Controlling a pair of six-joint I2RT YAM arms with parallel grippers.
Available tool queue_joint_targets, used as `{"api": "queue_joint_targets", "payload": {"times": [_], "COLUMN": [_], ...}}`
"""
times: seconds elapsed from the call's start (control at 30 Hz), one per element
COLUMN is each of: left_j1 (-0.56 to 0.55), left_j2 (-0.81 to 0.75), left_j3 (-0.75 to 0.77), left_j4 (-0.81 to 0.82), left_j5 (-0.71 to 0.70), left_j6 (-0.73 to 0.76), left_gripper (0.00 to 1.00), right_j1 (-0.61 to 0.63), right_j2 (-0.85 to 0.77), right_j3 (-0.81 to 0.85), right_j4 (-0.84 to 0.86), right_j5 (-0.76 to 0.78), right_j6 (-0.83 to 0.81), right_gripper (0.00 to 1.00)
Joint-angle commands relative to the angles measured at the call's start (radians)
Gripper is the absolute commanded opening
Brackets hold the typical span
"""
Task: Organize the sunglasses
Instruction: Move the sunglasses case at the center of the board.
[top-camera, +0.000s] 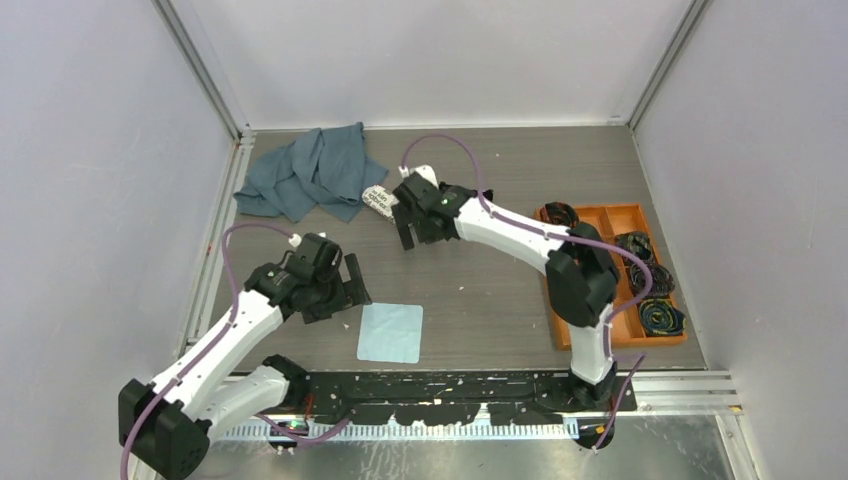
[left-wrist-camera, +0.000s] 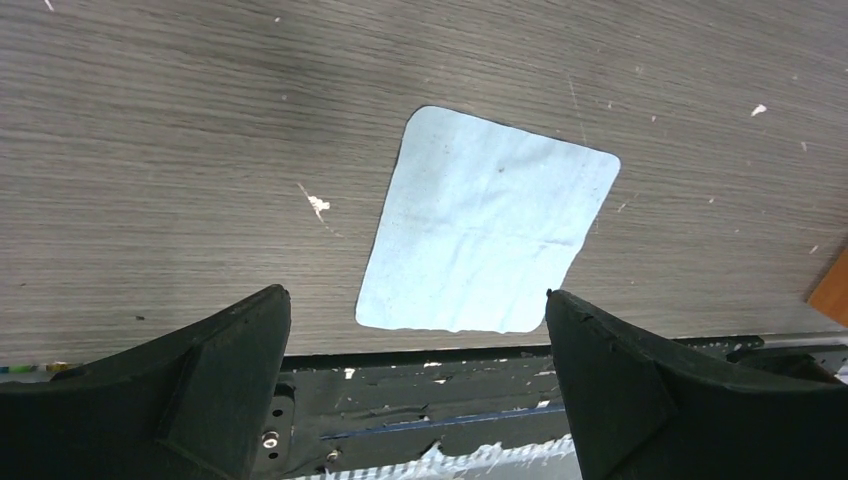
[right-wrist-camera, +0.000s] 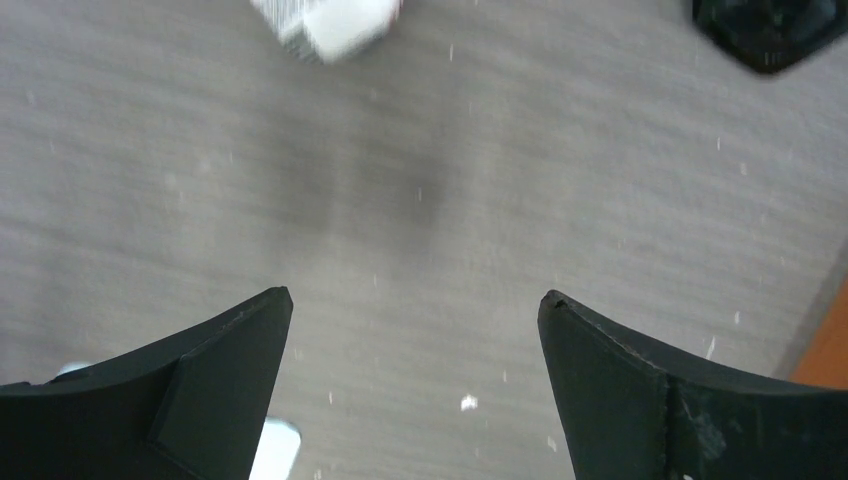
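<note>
No pair of sunglasses shows plainly in any view. A dark glossy shape (right-wrist-camera: 770, 25) is cut off by the top right corner of the right wrist view, and I cannot tell what it is. The white patterned case (top-camera: 377, 197) lies toward the back of the table, half covered by my right gripper (top-camera: 422, 238). That gripper (right-wrist-camera: 415, 293) is open over bare table with nothing between its fingers. My left gripper (top-camera: 345, 298) hangs at the front left. It is open too (left-wrist-camera: 418, 292) and empty, with its fingers just short of a light blue cloth square (left-wrist-camera: 490, 225).
A crumpled grey-blue cloth (top-camera: 310, 175) lies at the back left. The light blue square (top-camera: 391, 332) lies flat near the front rail (top-camera: 450, 385). An orange tray (top-camera: 600, 215) with black coiled bundles (top-camera: 650, 275) sits at the right. A blurred white thing (right-wrist-camera: 325, 25) shows at the top of the right wrist view.
</note>
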Motion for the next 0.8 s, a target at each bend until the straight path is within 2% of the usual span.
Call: {"api": "queue_joint_targets", "payload": {"times": [0.0,0.23,0.47,0.77], "left_j1": [-0.002,0.002,0.006,0.006], "left_j2": [-0.091,-0.134,-0.141,-0.19], "left_j3": [0.015,0.066,0.099,0.156], "left_j4": [0.003,-0.055,-0.087,-0.169], "left_j5": [-0.017,-0.042,-0.056,-0.137], "left_j6": [-0.01,-0.014,0.004,0.027], "left_gripper": [1.0,1.0,1.0,1.0], "right_j1": [-0.099,-0.136,-0.137,-0.138], "right_j2": [0.102,0.243,0.347,0.496], "right_j3": [0.214,0.362,0.495,0.674], "right_j4": [0.015,0.05,0.06,0.014], "right_j5": [-0.137,-0.274,-0.337,-0.302], "right_j6": [-0.121,-0.246,-0.323,-0.381], "right_gripper": [1.0,1.0,1.0,1.0]}}
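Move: From the right hand, open and empty, the sunglasses case lies about 14 cm ahead and 10 cm to the left, some 8 cm lower, its near end pointing back and right. The sunglasses are roughly 17 cm ahead and 10 cm right of this hand; the blue towel's middle is about 18 cm left of the case and 9 cm farther out. From the left hand the case is some 29 cm ahead and 8 cm right, about 7 cm below. Forward, quickly at first and then slower and bending left, the right hand goes about 11 cm out and 8 cm left to the near end of the sunglasses case, sinking slightly late on. Its wrist turns nearly 20 degrees counter-clockwise, bringing the wide-open fingers more into line with the case's length, still above it. The left hand, also open, rises some 5 cm. ##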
